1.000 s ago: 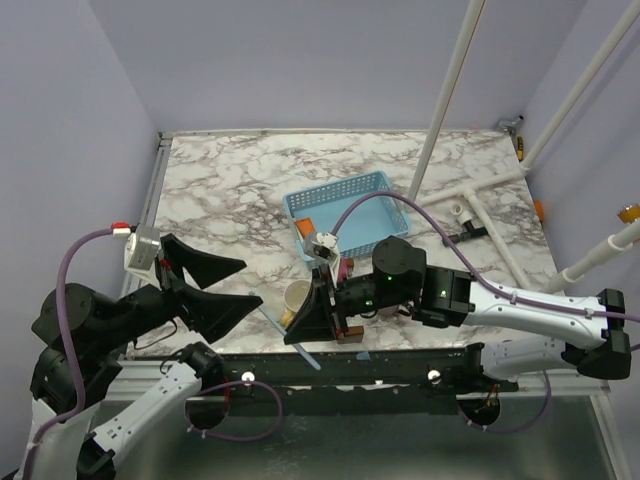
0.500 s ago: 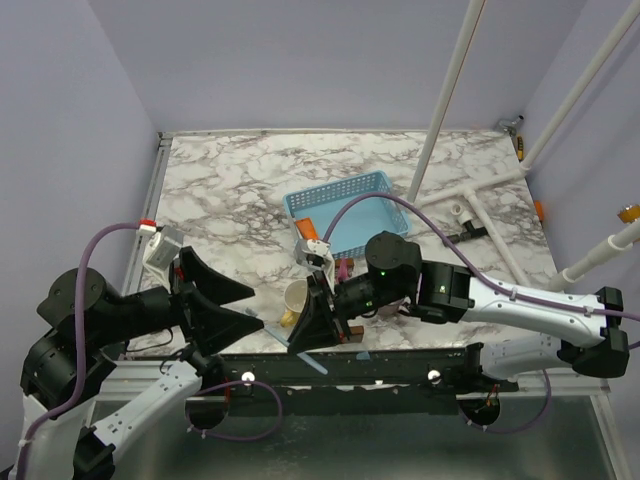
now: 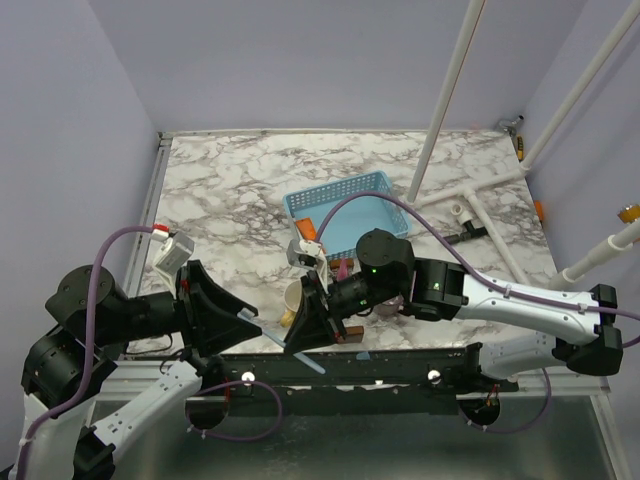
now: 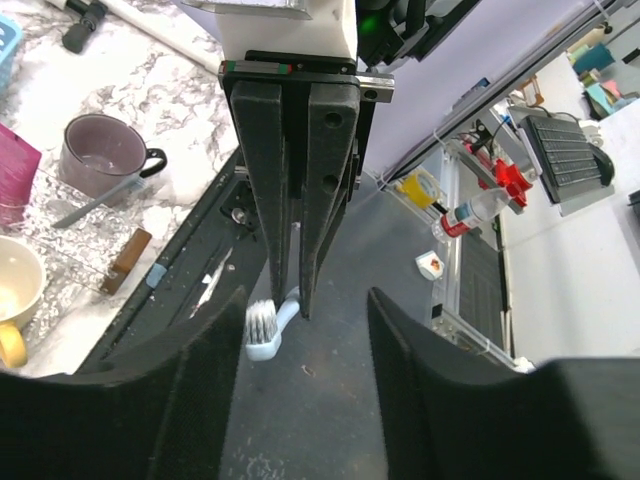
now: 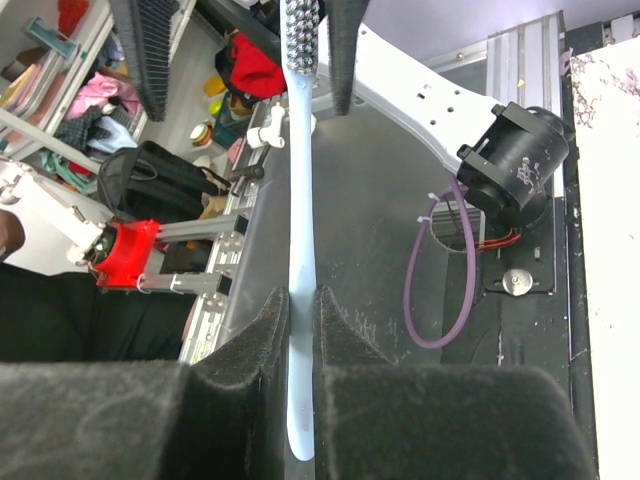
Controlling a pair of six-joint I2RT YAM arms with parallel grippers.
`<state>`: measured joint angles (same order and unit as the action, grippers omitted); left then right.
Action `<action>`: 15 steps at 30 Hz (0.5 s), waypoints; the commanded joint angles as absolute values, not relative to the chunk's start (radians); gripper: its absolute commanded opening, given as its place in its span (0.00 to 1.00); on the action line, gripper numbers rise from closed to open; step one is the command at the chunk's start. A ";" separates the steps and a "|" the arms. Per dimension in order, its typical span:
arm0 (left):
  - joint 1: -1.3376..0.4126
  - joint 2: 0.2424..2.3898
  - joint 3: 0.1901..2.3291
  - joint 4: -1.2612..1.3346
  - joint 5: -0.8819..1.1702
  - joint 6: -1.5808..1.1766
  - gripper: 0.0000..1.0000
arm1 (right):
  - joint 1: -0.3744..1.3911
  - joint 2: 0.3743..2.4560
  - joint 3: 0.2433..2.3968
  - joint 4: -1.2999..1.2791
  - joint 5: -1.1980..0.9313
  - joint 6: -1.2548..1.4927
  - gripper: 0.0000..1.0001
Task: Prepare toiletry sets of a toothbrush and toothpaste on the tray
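Observation:
My right gripper (image 5: pixel 300 298) is shut on the light blue handle of the toothbrush (image 5: pixel 299 180) and holds it out past the table's near edge. The bristle head (image 4: pixel 262 330) lies between the half-open fingers of my left gripper (image 4: pixel 305 310), which touch nothing. In the top view the right gripper (image 3: pixel 293 338) and left gripper (image 3: pixel 252 328) meet tip to tip, with the brush (image 3: pixel 246 316) between them. The light blue mesh tray (image 3: pixel 345 190) stands behind them and holds an orange toothpaste tube (image 3: pixel 309 227). A pink-magenta tube (image 3: pixel 343 268) lies by the right wrist.
A yellow mug (image 3: pixel 295 297) stands right by the right gripper. A purple-grey mug (image 4: pixel 100 155) and a small brown block (image 4: pixel 125 262) sit near the table's front edge. White pipes (image 3: pixel 470 190) lie across the table's right side.
My left arm has swung right and lowered toward the right gripper, so its open fingers now flank the brush head. The right gripper has shifted slightly left, still holding the toothbrush.

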<state>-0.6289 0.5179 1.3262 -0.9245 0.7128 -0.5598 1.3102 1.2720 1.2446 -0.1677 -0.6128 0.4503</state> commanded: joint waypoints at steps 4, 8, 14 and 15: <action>-0.631 0.531 1.343 -0.969 0.755 -0.534 0.39 | 1.320 1.275 1.267 -0.173 -0.630 0.445 0.01; -0.632 0.537 1.352 -0.987 0.751 -0.519 0.29 | 1.319 1.271 1.261 -0.172 -0.632 0.447 0.01; -0.631 0.542 1.358 -0.988 0.737 -0.514 0.00 | 1.320 1.265 1.251 -0.175 -0.636 0.448 0.01; -0.631 0.543 1.355 -0.986 0.734 -0.514 0.00 | 1.319 1.264 1.247 -0.174 -0.639 0.446 0.01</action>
<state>-0.6289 0.5308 1.3350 -0.9764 0.7219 -0.5243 1.3155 1.2728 1.2446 -0.1680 -0.6228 0.4511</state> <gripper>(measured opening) 0.085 0.107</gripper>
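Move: The light-blue toothbrush's head is already between my open left fingers, about 1 cm ahead of their midpoint. My right hand still grips the brush farther down the handle, with the head some 8 cm to its left, 4 cm ahead and 3 cm above. From my left hand, the beige mug stands about 15 cm ahead, 5 cm right and 25 cm below; the wooden block about 6 cm ahead, 19 cm right and 27 cm below. I shut my left fingers from about half open to nearly closed around the toothbrush's head end, pinching it from both sides while that hand sinks only about 1 cm and barely turns. My right hand stays put and keeps its grip on the handle, holding the brush steady for the left. ##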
